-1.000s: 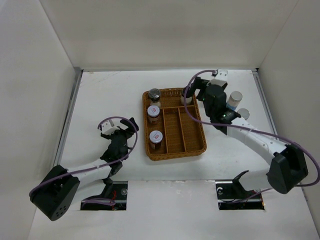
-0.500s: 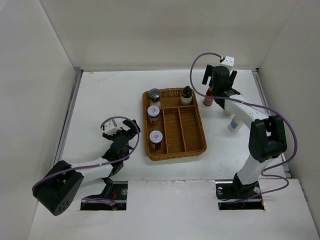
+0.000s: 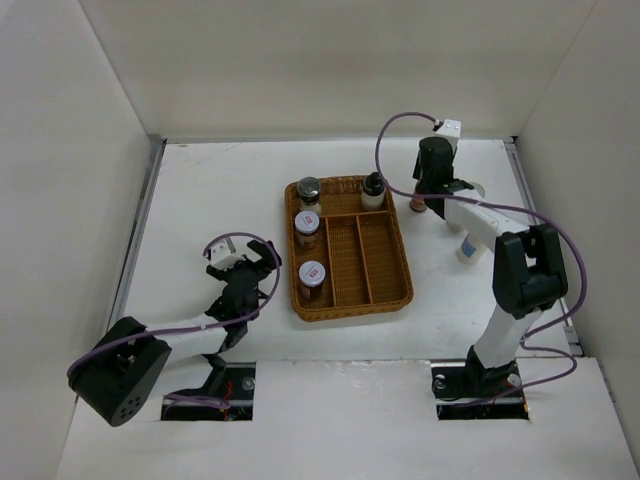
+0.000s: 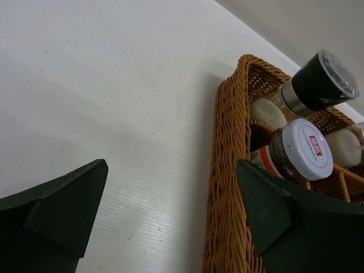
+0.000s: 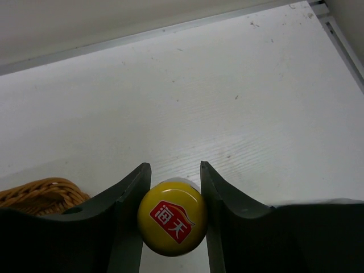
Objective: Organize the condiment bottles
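The brown wicker tray (image 3: 388, 262) holds the grey-capped shaker (image 3: 308, 187), two red-white-lidded jars (image 3: 305, 222) (image 3: 313, 273) and the black-capped bottle (image 3: 373, 188). My right gripper (image 3: 430, 190) is at the back, right of the tray, shut on the slim red yellow-capped bottle (image 3: 414, 206). In the right wrist view its yellow cap (image 5: 172, 219) sits between both fingers, touching them. One tall white blue-labelled bottle (image 3: 467, 246) stands right of the arm; a second (image 3: 477, 190) is mostly hidden behind it. My left gripper (image 3: 245, 275) is open and empty, left of the tray.
The left wrist view shows the tray's woven rim (image 4: 227, 170) close to the right finger, with the shaker (image 4: 318, 85) and a jar (image 4: 304, 149) behind it. The back wall's metal edge (image 5: 170, 31) runs just beyond the right gripper.
My right gripper left the black-capped bottle in the tray's back right corner, swung back and right, and came down around the slim red bottle. The left arm barely moved.
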Available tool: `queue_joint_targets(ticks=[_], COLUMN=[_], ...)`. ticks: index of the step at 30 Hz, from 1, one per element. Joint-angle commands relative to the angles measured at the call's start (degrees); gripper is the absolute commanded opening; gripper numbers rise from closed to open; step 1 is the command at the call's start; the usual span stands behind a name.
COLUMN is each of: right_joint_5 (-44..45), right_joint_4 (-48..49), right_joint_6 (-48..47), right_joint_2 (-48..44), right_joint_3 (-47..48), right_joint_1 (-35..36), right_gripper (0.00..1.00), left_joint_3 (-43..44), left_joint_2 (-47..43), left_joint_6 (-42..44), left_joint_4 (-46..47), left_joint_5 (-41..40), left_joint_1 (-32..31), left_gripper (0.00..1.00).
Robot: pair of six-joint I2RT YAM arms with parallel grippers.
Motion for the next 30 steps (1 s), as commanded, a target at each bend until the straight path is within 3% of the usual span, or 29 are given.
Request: queue_joint_targets(ticks=[1, 5, 12, 20, 30], right_joint_5=[5.38, 5.91, 4.07, -3.58, -2.71], right_joint_4=[8.20, 9.53, 8.65, 12.69, 18.66], right_joint_6=[-3.76, -7.37, -5.45, -1.93, -1.93], right_joint_2=[-9.69, -19.26, -30.01, -22.82, -12.70], right_joint_3=[-0.25, -3.32, -10.97, -6.59, -6.75], right_joint_1=[1.19, 4.34, 17.08, 27.55, 29.32], right_gripper=[0.31, 0.31, 0.32, 0.32, 0.32], left_joint_3=[1.71, 1.45, 1.72, 1.80, 1.19], left_joint_2=[0.20, -0.41, 0.47, 1.87, 2.14], left_joint_6=[-0.06, -0.06, -0.24, -0.59, -0.59], left_joint_4=[3.03, 3.12, 3.56, 4.79, 6.11], left_joint_5=[0.75, 0.75, 1.45, 3.03, 3.12], left_joint_1=[0.44, 0.62, 0.79, 1.14, 1.05], left_gripper=[1.00, 1.00, 1.00, 1.00, 1.00])
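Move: The red sauce bottle with the yellow cap, already pinched near its top, is to go to the far end of the basket's middle lane, roughly 12 cm back, 22 cm to the right hand's left and 13 cm below. The white-lidded jar stands about 12 cm left of that spot and level with it; the dark-capped bottle is level with the right hand, 14 cm to its left. From the left hand the spot lies some 32 cm right and 3 cm ahead. The sauce bottle is lifted off the table in the right hand's unchanged grip, rising about 16 cm while drawn back towards the base. It swings some 22 cm left past the near side of the dark-capped bottle, the wrist turning about 30 degrees counter-clockwise, then is lowered steeply into the middle lane, right of the white-lidded jar. ##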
